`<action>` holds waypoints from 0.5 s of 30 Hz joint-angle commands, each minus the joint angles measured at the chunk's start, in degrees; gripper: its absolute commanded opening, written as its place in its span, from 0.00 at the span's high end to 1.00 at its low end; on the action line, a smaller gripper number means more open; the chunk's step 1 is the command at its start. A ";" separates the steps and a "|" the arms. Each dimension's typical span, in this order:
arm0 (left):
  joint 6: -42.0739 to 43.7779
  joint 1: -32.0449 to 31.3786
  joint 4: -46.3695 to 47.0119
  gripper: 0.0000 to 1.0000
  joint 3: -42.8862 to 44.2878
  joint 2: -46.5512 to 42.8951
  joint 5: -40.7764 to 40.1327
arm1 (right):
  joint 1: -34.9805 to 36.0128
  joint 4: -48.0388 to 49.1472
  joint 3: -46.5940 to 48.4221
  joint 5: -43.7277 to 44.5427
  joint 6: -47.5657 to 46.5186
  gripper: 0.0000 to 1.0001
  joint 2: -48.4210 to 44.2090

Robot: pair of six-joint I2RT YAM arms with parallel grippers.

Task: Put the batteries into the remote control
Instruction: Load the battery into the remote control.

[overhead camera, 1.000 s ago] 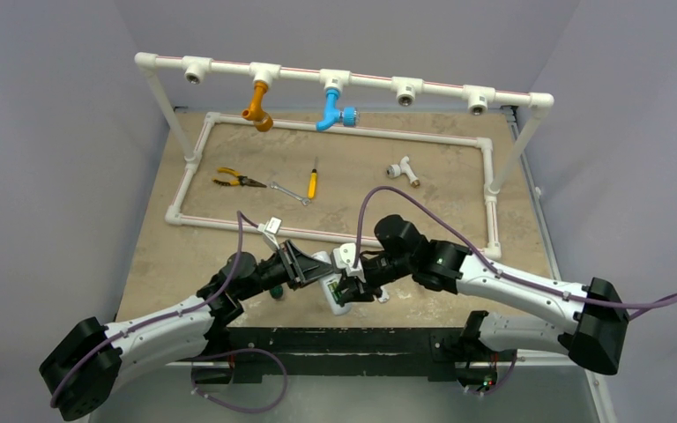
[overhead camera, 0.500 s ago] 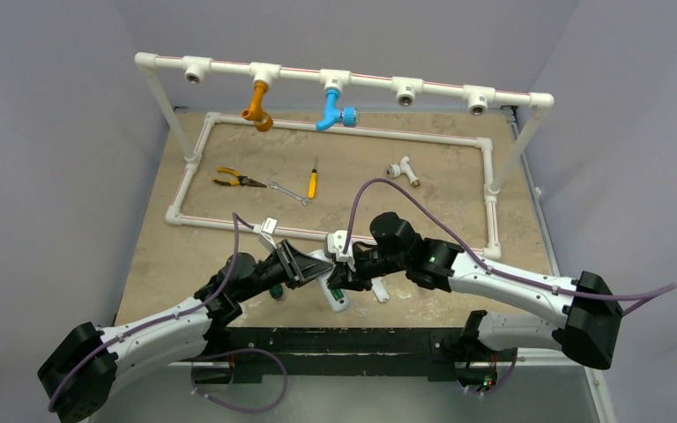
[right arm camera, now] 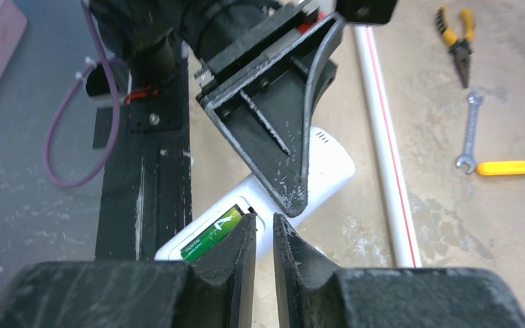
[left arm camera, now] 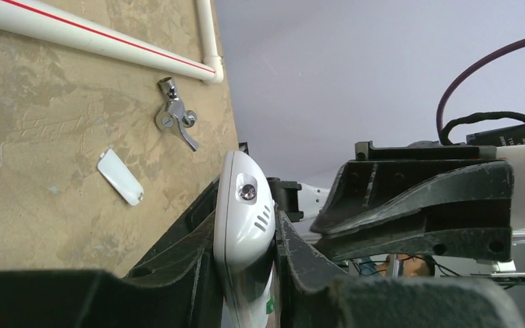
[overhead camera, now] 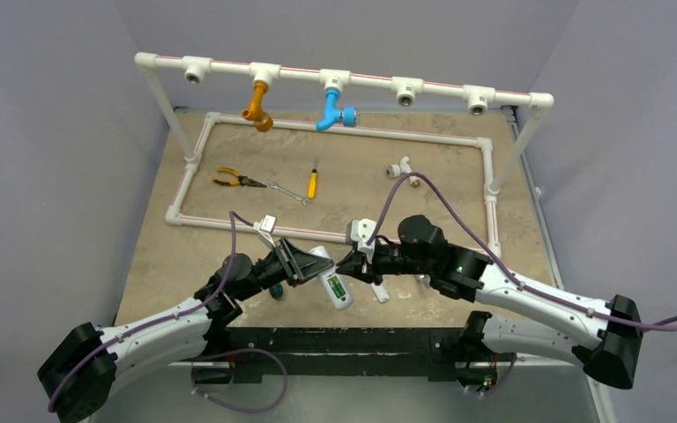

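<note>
My left gripper (overhead camera: 304,264) is shut on the remote control (overhead camera: 329,280), holding the white bar by its sides with its open back up, just above the table's near edge. Its rounded end pokes out between the fingers (left arm camera: 245,212). One of the batteries (right arm camera: 210,234), green, lies in the open recess of the remote control (right arm camera: 328,164); it also shows as a green patch (overhead camera: 337,286). My right gripper (overhead camera: 347,263) hovers just right of the recess, its jaws (right arm camera: 264,222) a thin gap apart with nothing between them.
A small white cover plate (left arm camera: 119,176) and a chrome valve (left arm camera: 173,119) lie right of the remote. Pliers (overhead camera: 234,180), a wrench (overhead camera: 289,192), a yellow screwdriver (overhead camera: 312,182) and a tee fitting (overhead camera: 403,169) lie inside the white pipe frame (overhead camera: 335,137). A dark green knob (overhead camera: 276,291) sits under my left wrist.
My right gripper has lifted off the remote, and its jaws have narrowed. The green battery now shows uncovered in the recess. The left arm has held still.
</note>
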 commanded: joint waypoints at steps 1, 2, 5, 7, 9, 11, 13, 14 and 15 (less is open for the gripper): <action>-0.29 -0.39 5.18 1.00 1.89 -0.69 0.85 | -0.25 4.74 -1.32 5.86 6.57 0.85 -6.95; -0.22 -0.39 5.20 1.00 1.93 -0.67 0.90 | -0.24 5.58 -1.92 7.49 8.02 0.84 -8.23; 0.34 -0.39 5.21 1.00 2.01 -0.61 0.99 | -0.21 6.89 -3.41 13.47 14.56 0.77 -11.19; 0.88 -0.38 5.16 1.00 2.11 -0.72 1.06 | -0.25 5.96 -4.35 17.20 18.73 0.68 -12.51; 1.72 -0.34 4.85 1.00 2.26 -0.89 1.39 | -0.25 4.52 -5.06 21.30 23.01 0.38 -13.43; 2.52 -0.39 3.93 1.00 2.39 -1.46 1.68 | -0.25 2.65 -5.80 26.70 28.56 0.30 -14.63; 3.61 -0.36 2.86 1.00 2.33 -2.26 2.08 | -0.25 3.05 -7.37 29.36 34.72 0.25 -16.34; 4.30 -0.39 2.23 1.00 2.29 -2.76 2.26 | -0.25 3.40 -8.33 29.91 37.91 0.23 -17.27; 5.03 -0.35 1.69 1.00 2.33 -3.29 2.45 | -0.25 3.67 -9.11 30.00 40.68 0.21 -17.91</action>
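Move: The white battery cover lies flat on the table, about 10 cm to the right of the right hand, perhaps 2 cm ahead and some 20 cm down. The remote's open compartment, batteries in it, is about 5 cm below that hand, 3 cm back and 1 cm left; the chrome valve is 12 cm right of the cover and 3 cm farther out. From the left hand the cover lies about 15 cm right, 1 cm ahead and 17 cm below. Backing away from the loaded remote, the empty right hand climbs about 5 cm and then dips a little, while it slides some 5 cm to the right and 3 cm forward. It swings nearly 30 degrees clockwise, its fingertips tilting up, and the nearly shut fingers spread wide. The left hand keeps its grip on the remote, almost still. ##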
